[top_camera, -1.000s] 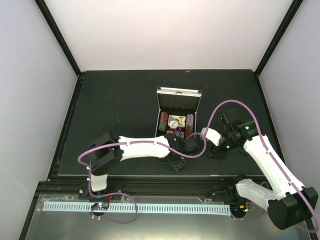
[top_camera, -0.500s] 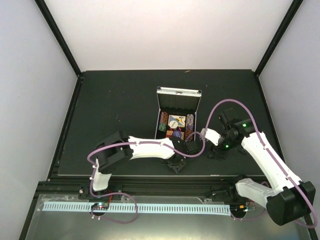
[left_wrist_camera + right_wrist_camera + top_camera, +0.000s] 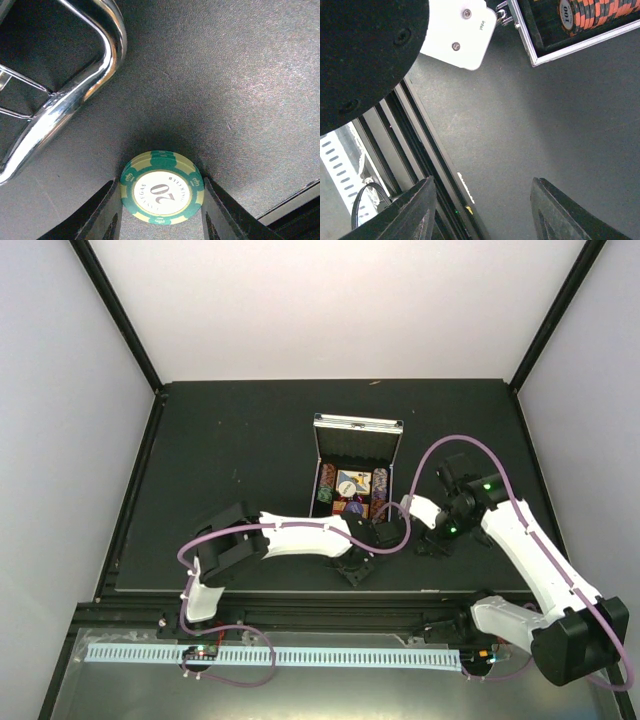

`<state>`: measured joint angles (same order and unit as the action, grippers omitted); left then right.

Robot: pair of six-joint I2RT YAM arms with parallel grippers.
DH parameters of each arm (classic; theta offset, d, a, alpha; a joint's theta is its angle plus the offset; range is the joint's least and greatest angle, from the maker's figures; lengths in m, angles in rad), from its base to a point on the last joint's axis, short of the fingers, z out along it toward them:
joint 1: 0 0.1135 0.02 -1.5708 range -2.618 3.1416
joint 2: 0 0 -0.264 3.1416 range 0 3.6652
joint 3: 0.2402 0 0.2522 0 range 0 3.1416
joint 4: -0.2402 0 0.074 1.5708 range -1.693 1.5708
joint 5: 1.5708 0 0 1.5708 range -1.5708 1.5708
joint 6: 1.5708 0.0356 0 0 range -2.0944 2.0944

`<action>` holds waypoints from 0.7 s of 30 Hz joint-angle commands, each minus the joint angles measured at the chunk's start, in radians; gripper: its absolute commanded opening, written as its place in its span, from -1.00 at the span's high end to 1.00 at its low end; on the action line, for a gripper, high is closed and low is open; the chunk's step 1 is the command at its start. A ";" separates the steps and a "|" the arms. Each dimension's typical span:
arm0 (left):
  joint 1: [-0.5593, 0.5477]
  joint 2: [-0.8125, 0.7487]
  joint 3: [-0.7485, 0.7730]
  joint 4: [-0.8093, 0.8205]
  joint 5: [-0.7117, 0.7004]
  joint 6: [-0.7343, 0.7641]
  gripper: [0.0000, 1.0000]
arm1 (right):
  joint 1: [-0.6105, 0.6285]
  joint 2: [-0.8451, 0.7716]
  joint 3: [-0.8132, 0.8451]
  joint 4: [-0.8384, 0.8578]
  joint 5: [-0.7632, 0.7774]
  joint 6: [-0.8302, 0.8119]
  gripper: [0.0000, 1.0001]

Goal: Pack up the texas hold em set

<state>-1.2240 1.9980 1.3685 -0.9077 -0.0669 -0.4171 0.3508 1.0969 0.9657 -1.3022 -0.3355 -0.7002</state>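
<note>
The silver briefcase (image 3: 357, 430) lies open mid-table, its tray holding a card deck (image 3: 352, 483) and rows of chips (image 3: 380, 483). My left gripper (image 3: 353, 567) is low on the mat just in front of the case. In the left wrist view it (image 3: 159, 182) is shut on a green-and-cream chip (image 3: 161, 189) marked 20. The chrome case handle (image 3: 80, 82) is close by. My right gripper (image 3: 432, 545) is open and empty over the mat right of the case, as its own view (image 3: 482, 181) shows.
The case's front corner with orange-and-black chips (image 3: 592, 12) marked 100 shows in the right wrist view, beside the left arm's white camera housing (image 3: 457, 32). The mat's front edge and metal rails (image 3: 415, 150) lie just under the right gripper.
The left arm's elbow has swung right while its gripper stays at the green chip. The right gripper has shifted slightly toward the case.
</note>
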 commanded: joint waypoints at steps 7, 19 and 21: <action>0.018 -0.223 -0.091 0.063 -0.110 0.024 0.32 | 0.005 0.003 0.072 -0.003 -0.047 -0.017 -0.09; 0.224 -0.322 -0.175 0.193 -0.228 -0.017 0.31 | 0.005 0.043 0.105 -0.018 -0.060 -0.005 -0.09; 0.266 -0.308 -0.181 0.223 -0.220 -0.006 0.31 | 0.005 0.051 0.114 -0.023 -0.062 -0.007 -0.09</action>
<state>-1.0195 1.6627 1.1938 -0.7639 -0.2646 -0.4274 0.3531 1.1320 1.0409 -1.3106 -0.3775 -0.7044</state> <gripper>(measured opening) 0.413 0.544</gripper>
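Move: The case's open tray, where the green poker chip already pinched in the left fingers is headed, has its middle about 17 cm ahead of the left hand, roughly level sideways. The handle is some 6 cm straight ahead, the red card box 14 cm ahead and 1 cm right, and the green chips in the left row 19 cm ahead and 5 cm left. From the right hand the tray lies about 14 cm ahead, 18 cm left and 12 cm below. The green chip stays pinched edge to edge as the left hand lifts it off the table, first almost straight up some 8 cm, then forward and a little left, level, over the case's front-left corner. The wrist swings its fingertips outward and turns slightly counter-clockwise, about 25 degrees in all. The empty right hand rises a mere 2 cm. ##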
